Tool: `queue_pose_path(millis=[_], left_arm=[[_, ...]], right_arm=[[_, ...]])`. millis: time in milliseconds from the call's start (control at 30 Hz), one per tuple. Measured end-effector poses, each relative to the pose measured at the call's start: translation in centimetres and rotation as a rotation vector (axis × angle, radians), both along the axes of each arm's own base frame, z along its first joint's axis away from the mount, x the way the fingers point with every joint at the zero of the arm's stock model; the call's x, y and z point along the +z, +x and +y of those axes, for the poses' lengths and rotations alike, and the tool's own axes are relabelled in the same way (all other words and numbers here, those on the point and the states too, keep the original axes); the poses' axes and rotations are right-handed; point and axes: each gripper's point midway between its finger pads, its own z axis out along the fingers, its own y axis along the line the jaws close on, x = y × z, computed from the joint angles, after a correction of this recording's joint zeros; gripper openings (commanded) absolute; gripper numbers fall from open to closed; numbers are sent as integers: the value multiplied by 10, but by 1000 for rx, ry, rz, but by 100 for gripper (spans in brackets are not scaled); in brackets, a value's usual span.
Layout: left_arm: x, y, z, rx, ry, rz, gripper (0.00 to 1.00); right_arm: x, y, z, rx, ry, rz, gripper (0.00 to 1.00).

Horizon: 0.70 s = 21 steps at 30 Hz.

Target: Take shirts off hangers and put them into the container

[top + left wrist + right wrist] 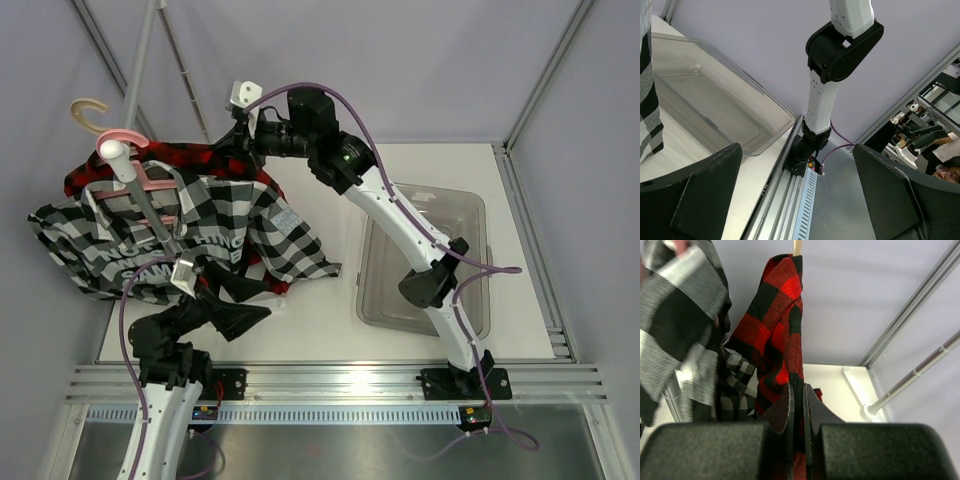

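The red-and-black shirt hangs at the back of the rack, and my right gripper is shut on its right edge. In the right wrist view, red check cloth runs down between the closed pads of that gripper, with a beige hanger tip above it. The black-and-white shirt hangs in front on the pink hanger. A beige hanger hook shows behind. My left gripper is open and empty below this shirt. The container lies to the right.
The grey rack pole slants up at the back left. My right arm reaches across above the container's left side. Aluminium rails run along the near table edge. The left wrist view shows the container and the right arm's base.
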Motion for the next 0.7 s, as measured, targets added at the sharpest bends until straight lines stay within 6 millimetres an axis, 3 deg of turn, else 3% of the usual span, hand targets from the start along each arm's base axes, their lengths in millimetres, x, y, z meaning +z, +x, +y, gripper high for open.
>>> queue_pose_path(millis=[100, 200, 333, 467, 600, 700], left_arm=[[-2, 1, 0, 2, 13, 4, 99], [3, 3, 0, 18, 46, 1, 99], [17, 7, 2, 56, 120, -23, 99], [18, 18, 4, 96, 176, -5, 99], [17, 28, 5, 124, 208, 21, 99], [22, 35, 1, 119, 229, 36, 99]], right_arm=[[-15, 13, 1, -2, -6, 51, 0], [-33, 39, -8, -53, -13, 95, 0], [-74, 66, -30, -178, -70, 174, 0], [-96, 71, -57, -284, -105, 229, 0], [-87, 64, -91, -365, -85, 248, 0], [-60, 61, -121, -421, -27, 235, 0]])
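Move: The right hand already grips the red-and-black shirt, its tan hanger's hook some 20 cm left, 2 cm ahead and 8 cm higher. The rack's rail passes about 16 cm straight left of this hand, 10 cm above; the grey plaid shirt hangs 12 cm back, 12 cm left and 12 cm below. The container is roughly 40 cm right, 2 cm back, 42 cm down; from the left hand, 20 cm ahead, 41 cm right, 26 cm down. Keep the right fingers shut on the red-and-black shirt and dip forward and down about 10 cm, bringing the hanger hook under the rail. Then sweep right, some 12 cm in all, rising a little and swinging the fingers about 25 degrees clockwise, away from the rail towards the container's side. Meanwhile ease the open left gripper slightly forward and up. ##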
